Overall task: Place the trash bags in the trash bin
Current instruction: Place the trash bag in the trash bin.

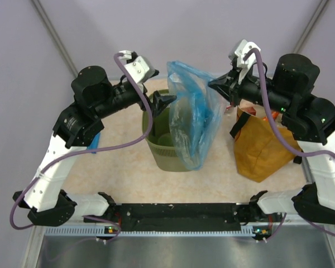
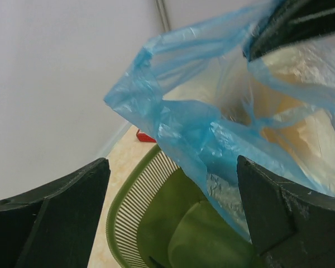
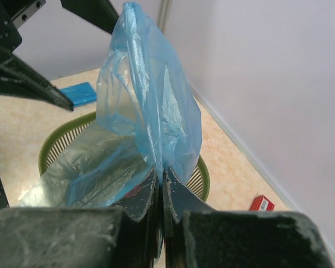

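Observation:
A big crinkly light-blue trash bag hangs upright, its lower part over the far right side of the olive-green trash bin. My right gripper is shut on the bag's upper right edge; in the right wrist view the film rises from between the closed fingertips of that gripper. My left gripper stands open over the bin's left rim, just left of the bag. The bag's film shows ungripped between its jaws in the left wrist view, where this gripper looks down at the bin's rim and the bag.
A mustard-orange sack with black handles stands right of the bin, under the right arm. A small flat blue square lies on the table at left, partly under the left arm. A red box lies near the back wall.

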`<state>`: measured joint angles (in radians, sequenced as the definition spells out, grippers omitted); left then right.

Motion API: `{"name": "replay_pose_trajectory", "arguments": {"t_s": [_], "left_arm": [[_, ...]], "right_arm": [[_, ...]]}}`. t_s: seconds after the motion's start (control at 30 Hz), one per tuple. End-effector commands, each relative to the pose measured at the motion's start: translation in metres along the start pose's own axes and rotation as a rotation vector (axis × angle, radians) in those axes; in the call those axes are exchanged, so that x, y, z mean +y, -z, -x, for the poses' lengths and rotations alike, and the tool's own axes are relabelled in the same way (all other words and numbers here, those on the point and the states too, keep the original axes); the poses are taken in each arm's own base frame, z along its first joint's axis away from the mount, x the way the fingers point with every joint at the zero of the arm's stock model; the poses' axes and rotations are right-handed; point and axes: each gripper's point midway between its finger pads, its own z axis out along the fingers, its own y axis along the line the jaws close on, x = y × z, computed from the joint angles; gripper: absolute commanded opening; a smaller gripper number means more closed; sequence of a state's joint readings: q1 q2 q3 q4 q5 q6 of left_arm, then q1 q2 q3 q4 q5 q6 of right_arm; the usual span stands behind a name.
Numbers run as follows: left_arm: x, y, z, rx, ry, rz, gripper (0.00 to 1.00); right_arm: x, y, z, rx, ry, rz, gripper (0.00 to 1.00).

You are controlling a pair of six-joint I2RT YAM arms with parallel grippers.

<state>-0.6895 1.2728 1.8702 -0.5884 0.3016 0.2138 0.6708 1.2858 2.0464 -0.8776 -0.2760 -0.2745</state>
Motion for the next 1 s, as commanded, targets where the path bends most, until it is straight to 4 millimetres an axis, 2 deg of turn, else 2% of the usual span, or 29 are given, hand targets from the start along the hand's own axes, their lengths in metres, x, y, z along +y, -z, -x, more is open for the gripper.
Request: {"name": "replay_pose_trajectory", "arguments": {"t_s": [0.0, 0.23, 0.33, 0.4, 0.47, 0.5, 0.63, 0.67, 0.7, 0.73, 0.9, 0.97], "left_arm": [[-0.021, -0.003, -0.027, 0.048, -0.024, -0.119, 0.99], [-0.057, -0.015, -0.066, 0.081, 0.053, -0.324, 0.99], [-0.060, -0.019, -0.071, 0.081, 0.084, -0.335, 0.99], [-0.061, -0.021, -0.074, 0.075, 0.096, -0.340, 0.95], [-0.062, -0.023, -0.073, 0.062, 0.114, -0.358, 0.84], [-0.064, -0.023, -0.073, 0.057, 0.128, -0.373, 0.75], [-0.075, -0.019, -0.073, 0.053, 0.162, -0.438, 0.35], [-0.075, -0.017, -0.073, 0.053, 0.162, -0.438, 0.19], [-0.075, -0.015, -0.074, 0.055, 0.160, -0.437, 0.08], [-0.076, -0.012, -0.075, 0.061, 0.154, -0.436, 0.00], [-0.074, 0.010, -0.076, 0.097, 0.102, -0.413, 0.00], [-0.074, 0.022, -0.075, 0.114, 0.062, -0.396, 0.00]], "right_arm": [[-0.006, 0.010, 0.024, -0.073, -0.010, -0.025, 0.00], [-0.007, 0.017, 0.030, -0.095, -0.027, -0.018, 0.00], [-0.008, 0.019, 0.031, -0.099, -0.025, -0.019, 0.00], [-0.007, 0.019, 0.030, -0.097, -0.028, -0.017, 0.00], [-0.007, 0.019, 0.029, -0.095, -0.031, -0.016, 0.00], [-0.008, 0.018, 0.028, -0.093, -0.033, -0.016, 0.00], [-0.010, 0.021, 0.027, -0.091, -0.034, -0.029, 0.00], [-0.010, 0.023, 0.027, -0.094, -0.033, -0.030, 0.00], [-0.010, 0.023, 0.026, -0.091, -0.034, -0.031, 0.00], [-0.010, 0.024, 0.025, -0.089, -0.035, -0.032, 0.00], [-0.003, 0.026, 0.011, -0.062, -0.045, -0.008, 0.00], [0.001, 0.026, -0.005, -0.031, -0.051, 0.008, 0.00]]}}
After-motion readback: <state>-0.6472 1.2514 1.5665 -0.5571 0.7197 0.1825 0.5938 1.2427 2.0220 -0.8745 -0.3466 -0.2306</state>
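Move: The blue trash bag hangs from the right hand. Its left edge, where the open left fingers will shut, lies about 11 cm below the left hand point, 4 cm back and 4 cm to its right; from the right hand it is some 8 cm left, 4 cm back and 11 cm down. The trash bin stands almost straight under the left hand, its middle roughly 35 cm lower, and about 11 cm left of the right hand, level with it. The bag's left side is taken up by the left hand, which drops about 11 cm beside it over the bin while easing back and right some 4 cm each, tips down and swings about 20 degrees clockwise; at the bottom its wide-open fingers shut and pinch the film. The right hand keeps its pinch on the bag, drifting slightly right. ##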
